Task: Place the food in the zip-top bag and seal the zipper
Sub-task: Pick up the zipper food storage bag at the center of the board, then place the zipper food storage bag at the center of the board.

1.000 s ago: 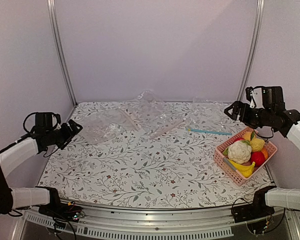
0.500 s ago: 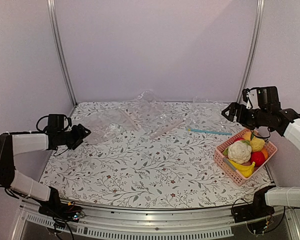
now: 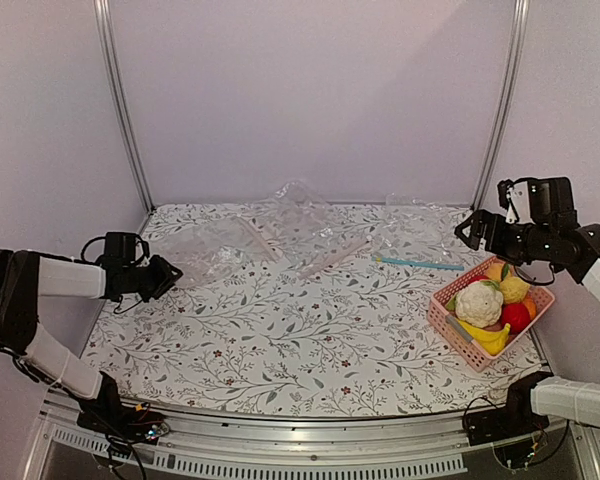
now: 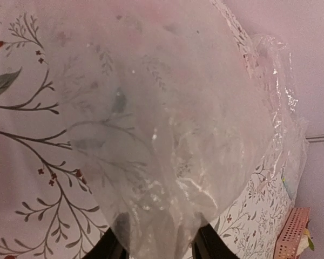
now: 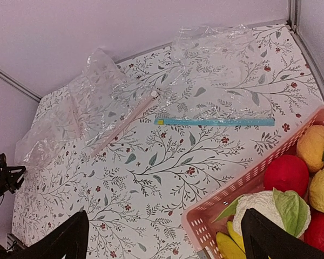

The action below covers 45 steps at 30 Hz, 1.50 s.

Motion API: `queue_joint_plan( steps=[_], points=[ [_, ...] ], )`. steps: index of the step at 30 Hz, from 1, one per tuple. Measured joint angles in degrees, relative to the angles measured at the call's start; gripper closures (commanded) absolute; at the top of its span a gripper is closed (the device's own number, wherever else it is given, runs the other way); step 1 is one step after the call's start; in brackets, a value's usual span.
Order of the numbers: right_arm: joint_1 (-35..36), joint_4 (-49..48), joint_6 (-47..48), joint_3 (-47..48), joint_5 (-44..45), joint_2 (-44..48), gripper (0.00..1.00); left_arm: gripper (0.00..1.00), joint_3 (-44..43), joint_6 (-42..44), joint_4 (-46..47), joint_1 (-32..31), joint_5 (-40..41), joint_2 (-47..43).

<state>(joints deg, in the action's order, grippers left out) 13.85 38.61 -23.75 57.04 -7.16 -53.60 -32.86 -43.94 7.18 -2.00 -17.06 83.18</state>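
The zip-top bag (image 3: 208, 255), clear and crinkly, lies at the back left of the table. Its near edge fills the left wrist view (image 4: 162, 135) and runs between the fingers of my left gripper (image 4: 161, 245), whose jaws stand half closed on either side of the film. From above, that gripper (image 3: 172, 275) sits low at the bag's left edge. I cannot pick out the zipper. The food sits in a pink basket (image 3: 450, 325): cauliflower (image 3: 478, 303), banana (image 3: 485, 338), a red fruit (image 3: 517, 316) and lemon (image 3: 514, 289). My right gripper (image 3: 465, 232) hangs open above the basket (image 5: 221, 216), empty.
A second clear bag (image 3: 302, 215) with a pale strip (image 3: 332, 256) lies at the back middle. A third clear bag (image 3: 410, 230) with a teal strip (image 3: 418, 263) lies back right. Metal posts and the lilac walls close in the table.
My left arm has dropped and reached right to the bag's edge, and its jaws have narrowed around the film. The right gripper has barely moved, still open.
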Motion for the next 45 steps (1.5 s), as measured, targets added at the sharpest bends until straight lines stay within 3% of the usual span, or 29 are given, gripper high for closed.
queue_joint_plan(
  steps=[4,8,16,22,31,38,45],
  points=[
    [0.0,1.9,0.3,0.0,0.9,2.9,0.01,0.91,-0.2,0.1,0.7,-0.1,-0.1,-0.7],
    [0.0,2.8,0.3,0.0,1.0,4.3,0.01,1.0,-0.9,0.9,-0.7,-0.1,-0.3,-3.5],
    [0.0,2.2,-0.9,-0.1,-1.4,3.6,0.01,1.0,-7.2,4.2,-9.2,-0.1,-3.8,-10.9],
    [1.6,-2.5,-1.6,-0.1,-5.3,-1.2,0.01,1.0,-15.5,7.4,-15.6,-0.8,-13.9,-15.0],
    [8.1,-8.9,-1.0,1.9,-7.1,-11.5,0.01,1.0,-24.5,14.7,-18.7,-10.9,-30.9,-16.6],
    [8.9,-12.6,-1.4,0.2,-6.8,-12.2,0.01,0.99,-23.5,18.7,-18.4,-17.0,-40.8,-16.5],
    [9.1,-12.7,-2.2,-1.3,-5.5,-12.2,0.01,1.0,-15.5,19.1,-20.0,-25.2,-36.1,-10.3]
  ],
)
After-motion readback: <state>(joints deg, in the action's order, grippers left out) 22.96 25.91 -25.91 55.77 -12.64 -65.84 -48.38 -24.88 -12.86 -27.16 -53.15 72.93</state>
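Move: The zipper bag at the left has its zipperless near corner between the half-closed left fingers, so its middle lies about 6 cm ahead and 8 cm right of that hand, barely below. The second pink-zipper bag is some 13 cm ahead and 33 cm right. From the open right hand, the first bag's middle is roughly 58 cm left, 13 cm ahead and 21 cm down. Left hand pinches the bag corner, lifts, swings 20 cm right and back, then dips; right hand moves left. ##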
